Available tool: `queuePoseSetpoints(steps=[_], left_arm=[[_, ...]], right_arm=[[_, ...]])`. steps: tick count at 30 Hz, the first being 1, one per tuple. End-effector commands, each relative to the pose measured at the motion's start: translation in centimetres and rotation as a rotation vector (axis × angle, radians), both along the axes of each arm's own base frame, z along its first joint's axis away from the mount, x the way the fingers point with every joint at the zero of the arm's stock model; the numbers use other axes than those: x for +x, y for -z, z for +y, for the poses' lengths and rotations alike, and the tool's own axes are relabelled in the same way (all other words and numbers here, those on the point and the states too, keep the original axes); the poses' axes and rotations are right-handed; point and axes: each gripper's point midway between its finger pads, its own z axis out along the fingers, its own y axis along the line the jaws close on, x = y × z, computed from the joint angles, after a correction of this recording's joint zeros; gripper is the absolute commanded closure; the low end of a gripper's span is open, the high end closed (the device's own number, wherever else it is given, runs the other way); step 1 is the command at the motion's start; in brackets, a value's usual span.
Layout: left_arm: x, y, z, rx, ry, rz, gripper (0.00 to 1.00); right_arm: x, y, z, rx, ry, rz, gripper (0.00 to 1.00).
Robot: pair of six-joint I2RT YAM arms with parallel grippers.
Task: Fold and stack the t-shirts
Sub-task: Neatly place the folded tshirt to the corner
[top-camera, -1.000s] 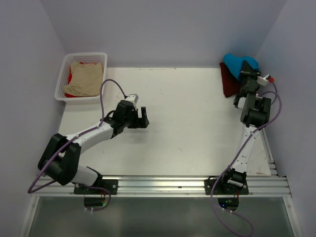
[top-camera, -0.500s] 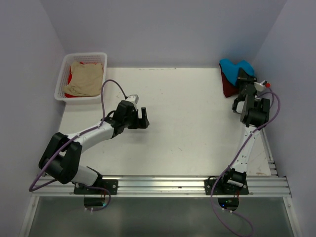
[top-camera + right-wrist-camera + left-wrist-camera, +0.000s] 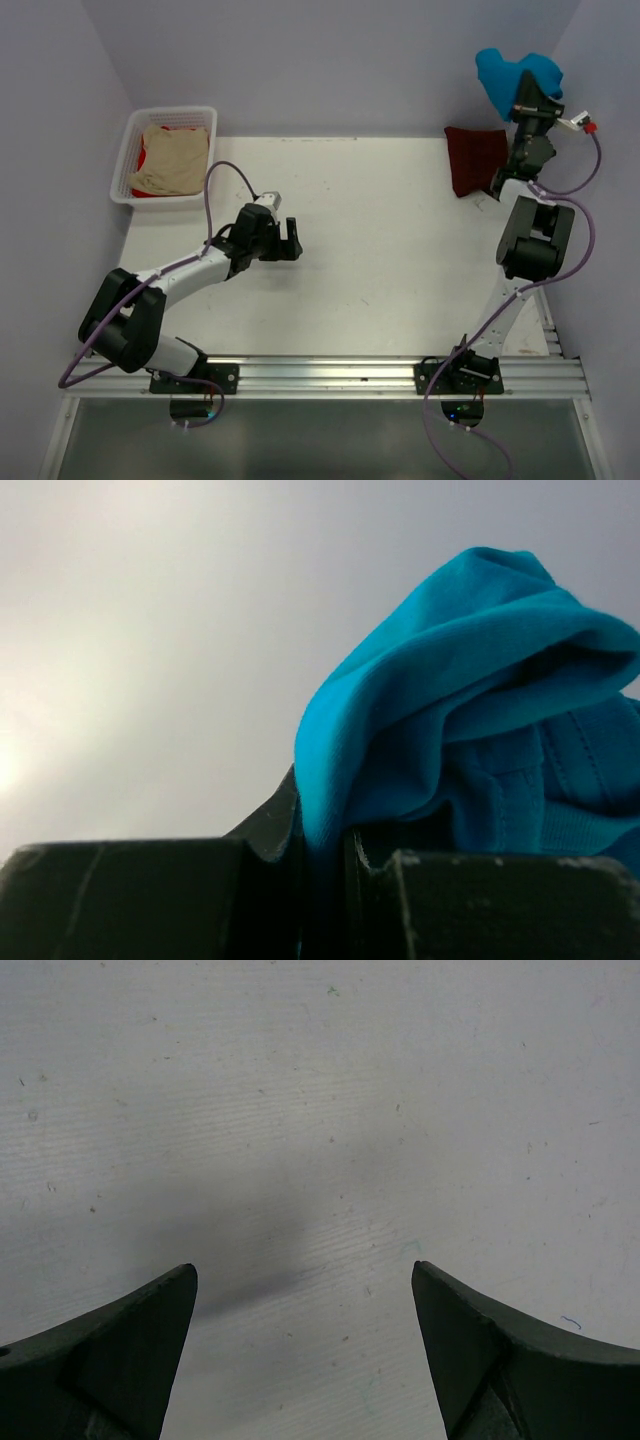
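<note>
My right gripper (image 3: 527,98) is raised high at the far right corner and is shut on the teal-blue t-shirt (image 3: 512,75), which hangs bunched from it in the air. In the right wrist view the teal-blue cloth (image 3: 470,720) is pinched between the fingers (image 3: 270,825). The dark maroon t-shirt (image 3: 474,158) lies folded on the table below it. My left gripper (image 3: 291,240) is open and empty over bare table left of centre; its fingertips (image 3: 150,1330) show wide apart in the left wrist view. A beige t-shirt (image 3: 172,158) lies over a red one (image 3: 143,160) in the basket.
The white lattice basket (image 3: 205,115) stands at the far left corner of the white table (image 3: 380,250). Grey walls close in on the left, back and right. A metal rail (image 3: 330,372) runs along the near edge.
My right gripper has lifted the teal-blue t-shirt up off the maroon one, from low beside it to high above the corner. The left arm has not moved.
</note>
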Motion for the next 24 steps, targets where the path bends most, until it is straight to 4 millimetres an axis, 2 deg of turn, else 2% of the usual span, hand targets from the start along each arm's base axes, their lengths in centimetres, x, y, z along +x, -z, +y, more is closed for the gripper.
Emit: queuePoseSetpoints(steps=[1,2,4,5,8,9,12,13,15,16,19,20,24], left_arm=[[0.8,-2.2,-0.7,-0.039,0.013,-0.068,0.08],[0.8,-2.1,-0.7,-0.036,0.012,-0.066,0.08],[0.7,-2.2,-0.6,-0.035,0.013,-0.07,0.08],[0.7,-2.2,-0.5,-0.032,0.01,-0.072,0.08],[0.6,-2.1,-0.4,-0.032,0.006,-0.074,0.08],[0.5,-2.1,-0.4,-0.034,0.006,-0.073,0.08],[0.5,-2.1,-0.3,-0.034,0.005,-0.074,0.08],[0.4,-2.0,-0.3,-0.032,0.006,-0.074,0.08],[0.4,-1.9,-0.2,-0.025,0.007,-0.072,0.08],[0.3,-1.9,-0.1,-0.023,0.008,-0.07,0.08],[0.3,-1.7,-0.1,-0.019,0.008,-0.069,0.08],[0.3,-1.8,-0.1,-0.023,0.01,-0.07,0.08],[0.2,-1.6,-0.1,-0.024,0.009,-0.066,0.08]], right_arm=[[-7.1,-10.6,2.0,-0.122,0.025,-0.381,1.0],[-7.3,-11.7,2.1,-0.122,0.017,-0.406,1.0],[-6.5,-11.9,1.7,-0.12,0.022,-0.391,1.0],[-6.5,-12.8,1.7,-0.139,0.037,-0.401,1.0],[-3.7,-11.5,0.9,-0.144,0.061,-0.31,1.0],[-2.3,-9.6,0.7,-0.138,0.049,-0.276,1.0],[-0.5,-6.4,0.5,-0.126,0.041,-0.21,1.0],[0.5,-3.6,0.6,-0.126,0.049,-0.148,1.0],[1.1,-1.1,0.7,-0.124,0.052,-0.099,1.0],[1.7,1.2,0.6,-0.12,0.054,-0.055,1.0],[2.5,4.8,0.9,-0.11,0.05,0.009,1.0],[3.3,7.3,0.9,-0.102,0.045,0.054,1.0],[4.4,13.1,0.8,-0.067,0.028,0.144,1.0]])
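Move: The right hand holds the blue t-shirt pinched high up, the cloth's middle about 5 cm ahead of the fingers, 3 cm left and level with them. The dark red folded t-shirt lies almost directly under this hand, 1 cm ahead, level sideways, roughly 36 cm down; the table's far right corner is some 9 cm ahead, 7 cm right, 37 cm down. From the left hand the dark red t-shirt lies about 28 cm ahead, 55 cm right, 6 cm down. Still pinching the blue t-shirt, the right hand swings it up another 8 cm or so while easing slightly back, with the fingers tilting further upward. It then reverses and sweeps down about 23 cm and forward some 8 cm towards the dark red t-shirt, the wrist tipping down roughly 25 degrees; the fingers stay shut. ##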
